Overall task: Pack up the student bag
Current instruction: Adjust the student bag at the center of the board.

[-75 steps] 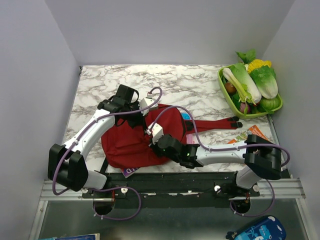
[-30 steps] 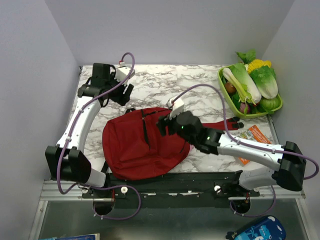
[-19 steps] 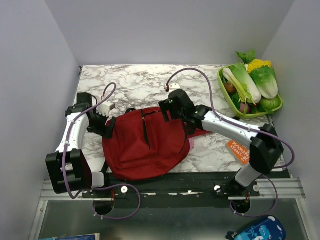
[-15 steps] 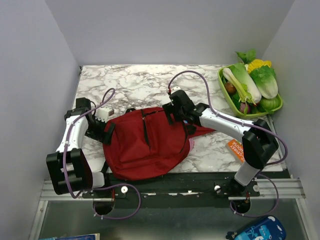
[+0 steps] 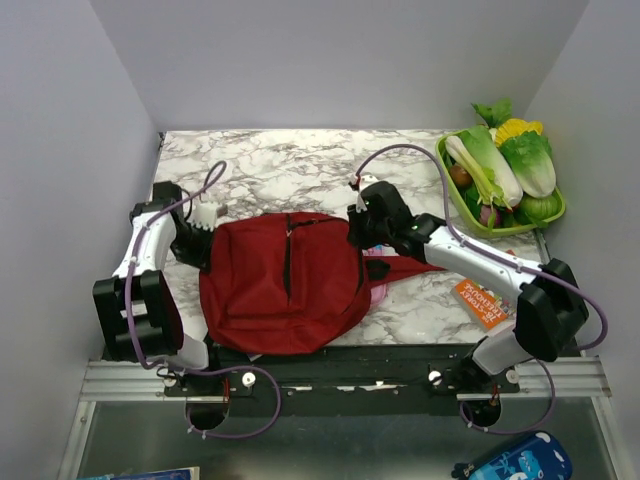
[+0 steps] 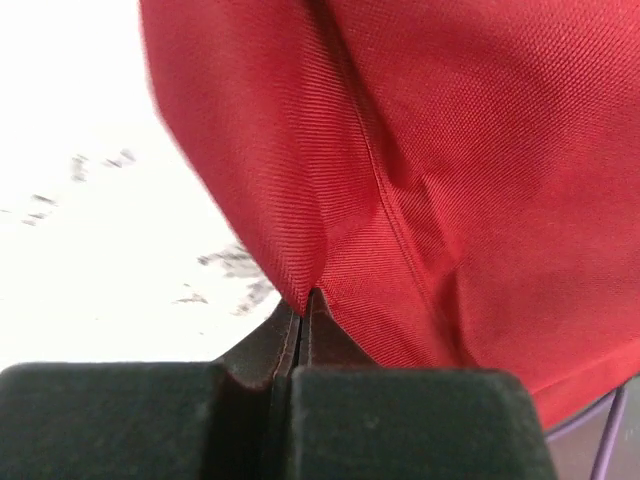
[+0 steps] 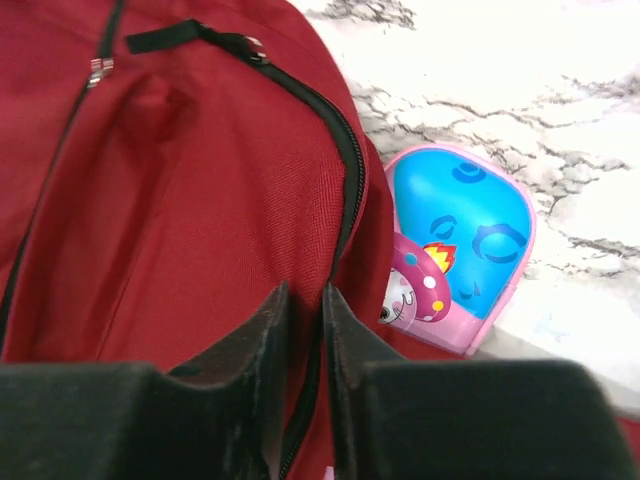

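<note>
The student bag (image 5: 285,285), a large dark red backpack, lies flat on the marble table with its zipper side up. My left gripper (image 5: 200,243) is at the bag's left edge, shut on a fold of its red fabric (image 6: 330,200); in the left wrist view the gripper (image 6: 303,312) has its jaws pressed together on the fold. My right gripper (image 5: 362,236) is at the bag's upper right edge; in the right wrist view the gripper (image 7: 305,300) has its jaws nearly closed on the bag (image 7: 200,200) at the black zipper line. The bag's red shoulder strap (image 5: 412,266) trails right.
A pink and blue cartoon pencil case (image 7: 462,240) lies partly under the bag's right edge. A green basket of vegetables (image 5: 500,180) stands at the back right. An orange booklet (image 5: 482,300) lies at the right front. Grey walls close in three sides.
The left arm swung from the bag's upper middle to the bag's left edge and closed on it. The right gripper moved along the bag's top to its right edge. The bag shifted slightly left.
</note>
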Robot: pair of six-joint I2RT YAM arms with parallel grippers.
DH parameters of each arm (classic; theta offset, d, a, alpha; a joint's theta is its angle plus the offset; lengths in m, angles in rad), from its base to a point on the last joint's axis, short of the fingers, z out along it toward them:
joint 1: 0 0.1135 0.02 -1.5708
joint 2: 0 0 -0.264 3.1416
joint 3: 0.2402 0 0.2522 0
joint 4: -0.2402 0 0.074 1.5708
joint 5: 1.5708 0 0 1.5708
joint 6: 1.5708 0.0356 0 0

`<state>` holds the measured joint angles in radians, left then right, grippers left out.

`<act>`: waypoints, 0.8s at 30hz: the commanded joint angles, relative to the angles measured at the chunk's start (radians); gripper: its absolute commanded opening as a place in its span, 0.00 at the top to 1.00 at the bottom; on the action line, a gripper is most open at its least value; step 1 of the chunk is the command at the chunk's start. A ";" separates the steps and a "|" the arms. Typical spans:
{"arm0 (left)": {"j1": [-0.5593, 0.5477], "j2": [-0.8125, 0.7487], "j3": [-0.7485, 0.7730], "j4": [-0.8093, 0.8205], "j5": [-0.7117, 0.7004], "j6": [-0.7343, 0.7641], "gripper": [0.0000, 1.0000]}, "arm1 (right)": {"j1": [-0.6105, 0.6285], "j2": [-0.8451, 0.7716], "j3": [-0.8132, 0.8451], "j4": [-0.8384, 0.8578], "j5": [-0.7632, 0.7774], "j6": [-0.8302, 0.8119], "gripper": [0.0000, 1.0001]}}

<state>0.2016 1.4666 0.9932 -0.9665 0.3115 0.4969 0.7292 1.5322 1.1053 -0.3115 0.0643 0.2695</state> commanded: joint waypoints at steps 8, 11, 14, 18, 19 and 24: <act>-0.065 0.092 0.742 -0.138 0.222 -0.219 1.00 | 0.003 -0.150 0.162 -0.063 -0.060 0.034 0.99; -0.094 0.184 0.908 -0.124 0.180 -0.253 1.00 | 0.003 -0.188 0.169 -0.047 -0.101 0.068 0.99; -0.129 0.262 0.990 -0.091 0.097 -0.267 1.00 | 0.003 -0.187 0.159 -0.052 -0.136 0.095 0.99; -0.194 0.395 1.064 -0.063 0.023 -0.273 1.00 | 0.044 -0.175 0.071 -0.020 -0.192 0.145 0.99; -0.198 0.415 1.073 -0.051 0.008 -0.276 1.00 | 0.062 -0.162 0.053 0.009 -0.192 0.172 0.99; -0.294 0.595 1.280 -0.067 -0.081 -0.285 1.00 | 0.186 -0.083 -0.010 0.101 -0.187 0.241 0.99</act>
<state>-0.0319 1.9572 2.0987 -1.0401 0.3298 0.2527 0.8227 1.3834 1.1263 -0.2989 -0.0559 0.4271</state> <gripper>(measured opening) 0.010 0.014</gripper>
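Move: The left fingers are already shut on the student bag's left edge; its middle lies about 17 cm to that hand's right, 3 cm nearer the base and 2 cm lower. From the right hand, whose half-closed fingers have the bag's zipped right edge between them, the bag's middle is roughly 16 cm left, 8 cm back and 8 cm down. The pencil case's middle lies 4 cm right, 5 cm back and 9 cm below the right hand; the strap's middle, 10 cm right, 4 cm back, 9 cm down. Keep the left gripper's pinch and swing the bag's left edge forward some 24 cm and a little right, rising steeply, then easing down towards the board's far side as the fingertips tip forward. With the right, finish closing on the zipped edge, lift about 13 cm while rolling, then lower partway, drawing back and left. ##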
